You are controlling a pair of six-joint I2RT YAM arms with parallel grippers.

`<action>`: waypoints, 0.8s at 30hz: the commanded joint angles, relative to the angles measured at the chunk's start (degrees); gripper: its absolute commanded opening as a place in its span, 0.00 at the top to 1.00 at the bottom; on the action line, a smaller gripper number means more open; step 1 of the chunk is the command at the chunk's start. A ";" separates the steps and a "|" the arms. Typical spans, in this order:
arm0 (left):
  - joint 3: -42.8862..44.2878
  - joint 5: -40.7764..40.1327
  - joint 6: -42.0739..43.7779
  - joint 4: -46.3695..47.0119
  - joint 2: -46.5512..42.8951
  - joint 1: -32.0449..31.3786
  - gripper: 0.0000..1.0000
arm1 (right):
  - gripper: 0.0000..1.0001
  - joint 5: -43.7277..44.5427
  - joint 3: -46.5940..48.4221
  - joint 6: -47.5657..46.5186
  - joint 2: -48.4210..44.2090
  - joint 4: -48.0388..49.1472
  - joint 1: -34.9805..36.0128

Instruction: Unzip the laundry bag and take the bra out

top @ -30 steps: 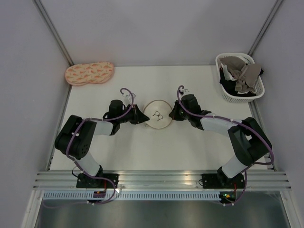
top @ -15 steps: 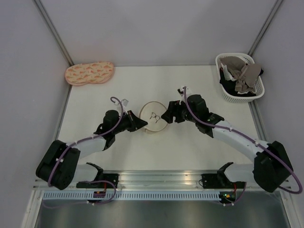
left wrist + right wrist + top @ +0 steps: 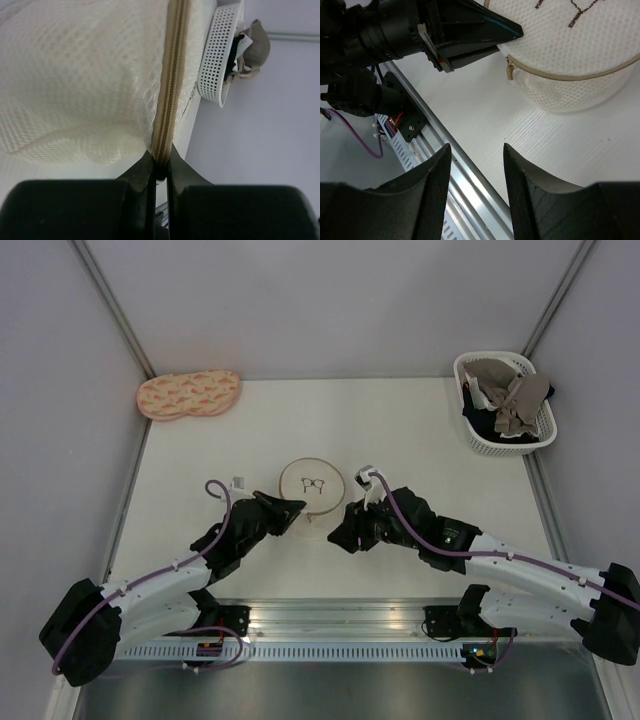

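The laundry bag (image 3: 312, 483), a small round cream-white mesh disc with a black bra drawing, lies mid-table. My left gripper (image 3: 299, 506) is at its near-left edge. In the left wrist view this gripper (image 3: 160, 169) is shut on the bag's tan zipper rim (image 3: 167, 95). My right gripper (image 3: 334, 538) hovers just near-right of the bag and stands open with nothing between its fingers (image 3: 432, 190). A small zipper pull (image 3: 510, 73) hangs at the rim close to the left gripper's tips. No bra shows in any view.
A pink-orange patterned pouch (image 3: 188, 393) lies at the far left. A white basket (image 3: 505, 405) of beige and black clothes stands far right, also seen as the basket (image 3: 220, 55) in the left wrist view. The metal rail (image 3: 340, 618) runs along the near edge.
The right gripper has opened, let go of the bag and drawn back toward the near edge. The left arm has pulled nearer too, still gripping the rim; the bag has shifted slightly left.
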 commanded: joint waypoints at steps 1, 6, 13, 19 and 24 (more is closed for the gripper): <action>1.92 -2.93 -12.90 -1.47 3.76 -0.95 0.98 | 0.49 4.42 0.40 1.72 -0.58 0.72 1.86; 2.98 0.41 -18.27 4.41 9.04 -2.97 0.98 | 0.49 13.10 0.05 3.56 3.11 3.70 4.15; 5.01 -1.07 -18.01 0.56 5.36 -4.47 0.98 | 0.51 23.49 -3.65 6.91 10.66 15.30 5.29; 4.04 -1.08 -18.71 -0.94 3.24 -4.39 0.98 | 0.52 23.84 0.30 5.24 19.19 18.48 7.40; 3.16 -0.90 -19.06 -0.94 3.16 -4.39 0.98 | 0.51 24.64 2.85 3.92 21.13 18.39 8.37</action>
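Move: The zipper pull hangs about 7 cm ahead of the right hand, 8 cm to its left and 7 cm below, just under the left gripper, whose pinch on the zip end is some 8 cm ahead, 9 cm left and 4 cm down. The laundry bag's middle is roughly 17 cm ahead, 7 cm left and 13 cm below. From the left hand the pull lies about 1 cm back, 1 cm left and 3 cm below. Down by roughly 8 cm, after an early reach some 4 cm forward, the right hand closes on the zipper pull, easing left late on and turning about 15 degrees clockwise, fingers staying half open without touching it. The left hand keeps pinching the zip end, dips about 3 cm and comes back up while shifting right and tipping its fingers down slightly. ##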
